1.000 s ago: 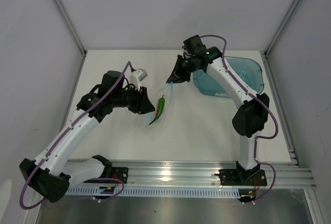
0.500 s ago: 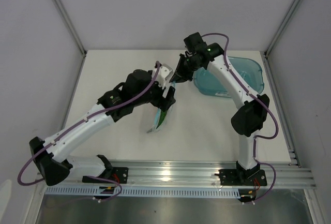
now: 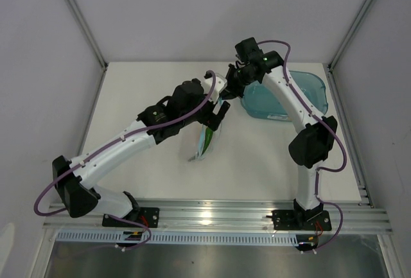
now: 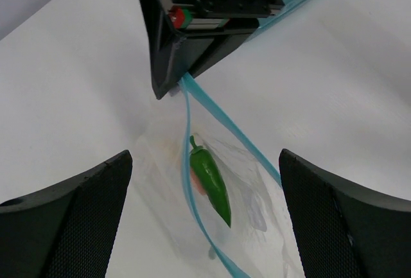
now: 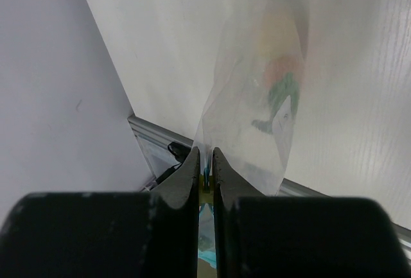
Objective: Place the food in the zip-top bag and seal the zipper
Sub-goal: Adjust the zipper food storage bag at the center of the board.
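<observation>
The clear zip-top bag [image 3: 207,142] lies mid-table, one corner lifted. My right gripper [image 3: 227,92] is shut on the end of the light blue zipper [image 4: 185,156]; its fingers [image 5: 192,169] pinch the bag's edge [image 5: 206,174]. From that pinch the two zipper strips spread apart, so the mouth stands open. Inside lie the dark green piece [image 4: 210,180] and the peach-pink piece [image 4: 196,182] under it; both show blurred in the right wrist view [image 5: 282,92]. The cream-white piece is not clearly visible. My left gripper [image 3: 215,115] is open wide just above the bag [image 4: 205,157], touching nothing.
The translucent teal-blue tub [image 3: 292,95] stands at the back right, just behind the right arm. The right gripper's body [image 4: 205,15] is close behind the left gripper. Metal rails [image 3: 212,217] run along the table's near edge.
My left arm has swung right from the table's left-centre to just over the bag, beside the right gripper. The right gripper has shifted slightly right, still holding the bag's corner.
</observation>
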### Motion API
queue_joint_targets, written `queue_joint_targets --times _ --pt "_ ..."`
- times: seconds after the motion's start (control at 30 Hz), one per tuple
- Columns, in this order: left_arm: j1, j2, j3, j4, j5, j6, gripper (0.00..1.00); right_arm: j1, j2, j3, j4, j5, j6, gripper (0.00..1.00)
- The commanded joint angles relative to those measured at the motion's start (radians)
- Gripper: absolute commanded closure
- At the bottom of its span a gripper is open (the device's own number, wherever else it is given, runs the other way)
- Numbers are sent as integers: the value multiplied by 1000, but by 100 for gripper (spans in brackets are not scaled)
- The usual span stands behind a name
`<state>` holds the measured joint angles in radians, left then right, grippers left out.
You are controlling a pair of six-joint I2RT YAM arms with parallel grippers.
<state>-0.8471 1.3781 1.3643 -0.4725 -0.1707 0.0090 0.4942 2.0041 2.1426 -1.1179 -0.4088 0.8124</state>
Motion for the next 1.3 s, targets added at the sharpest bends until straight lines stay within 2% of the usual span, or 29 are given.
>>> queue_joint_targets --times 0.0,0.13,0.43,0.6,0.7,0.8,0.83,0.9,0.93,1.0,1.03,1.1,1.13,1.17,1.23,1.27 --pt "-24 -2 50 11 37 -1 4 4 -13 22 1 -16 10 100" --pt "-38 29 75 -21 50 -40 4 7 -21 16 -3 -5 14 100" --pt "-47 139 113 -153 -108 -156 4 26 -42 -9 -5 36 41 100" --pt "-47 131 55 -133 -113 -172 10 29 -61 -44 7 48 54 100" --pt "-47 128 47 -141 -96 -173 19 29 -64 -49 13 50 57 100" --pt "-46 119 39 -153 -72 -172 35 29 -67 -55 18 54 57 100" --pt "-46 110 38 -158 -50 -170 46 29 -68 -59 23 54 59 100" --pt "-46 101 32 -161 -27 -164 60 29 -70 -66 27 57 62 95" --pt "-46 90 32 -164 -3 -162 70 29 -71 -70 33 57 64 91" --pt "-44 81 39 -173 19 -152 79 30 -73 -73 35 61 65 86" --pt "-44 72 33 -178 33 -144 88 30 -74 -76 41 61 59 81" --pt "-40 64 35 -198 51 -139 99 30 -80 -78 43 74 51 72" --pt "-32 52 36 -202 65 -136 99 30 -80 -76 41 80 44 62" --pt "-26 44 35 -209 97 -135 99 29 -82 -70 37 90 21 56" --pt "2 26 21 -216 140 -138 99 23 -84 -63 20 119 -5 50" --pt "14 3 15 -215 205 -144 99 18 -82 -35 4 132 -39 48"
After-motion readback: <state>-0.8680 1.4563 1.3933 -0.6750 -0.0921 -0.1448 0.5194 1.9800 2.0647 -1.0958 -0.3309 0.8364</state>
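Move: The zipper hangs from its slider end down towards the base, its two lips spread apart. The stretch nearest the left hand is some 6 cm below it and 2 cm back. The slider end, already pinched in the right fingertips about 1 cm below that hand point, is roughly 6 cm ahead of the left hand, 2 cm right and 4 cm lower. From the left hand, the green pepper in the bag is about 8 cm back, 4 cm left and 20 cm below. Both zipper lips, just baseward of the slider, get pinched by the left hand: wide open, it shifts about 2 cm right, then sinks some 6 cm between the lips' sides, tipping down about 15 degrees, and shuts fully before drawing back 2 cm. The right hand keeps the slider end, eases down 2 cm, then opens about halfway. ##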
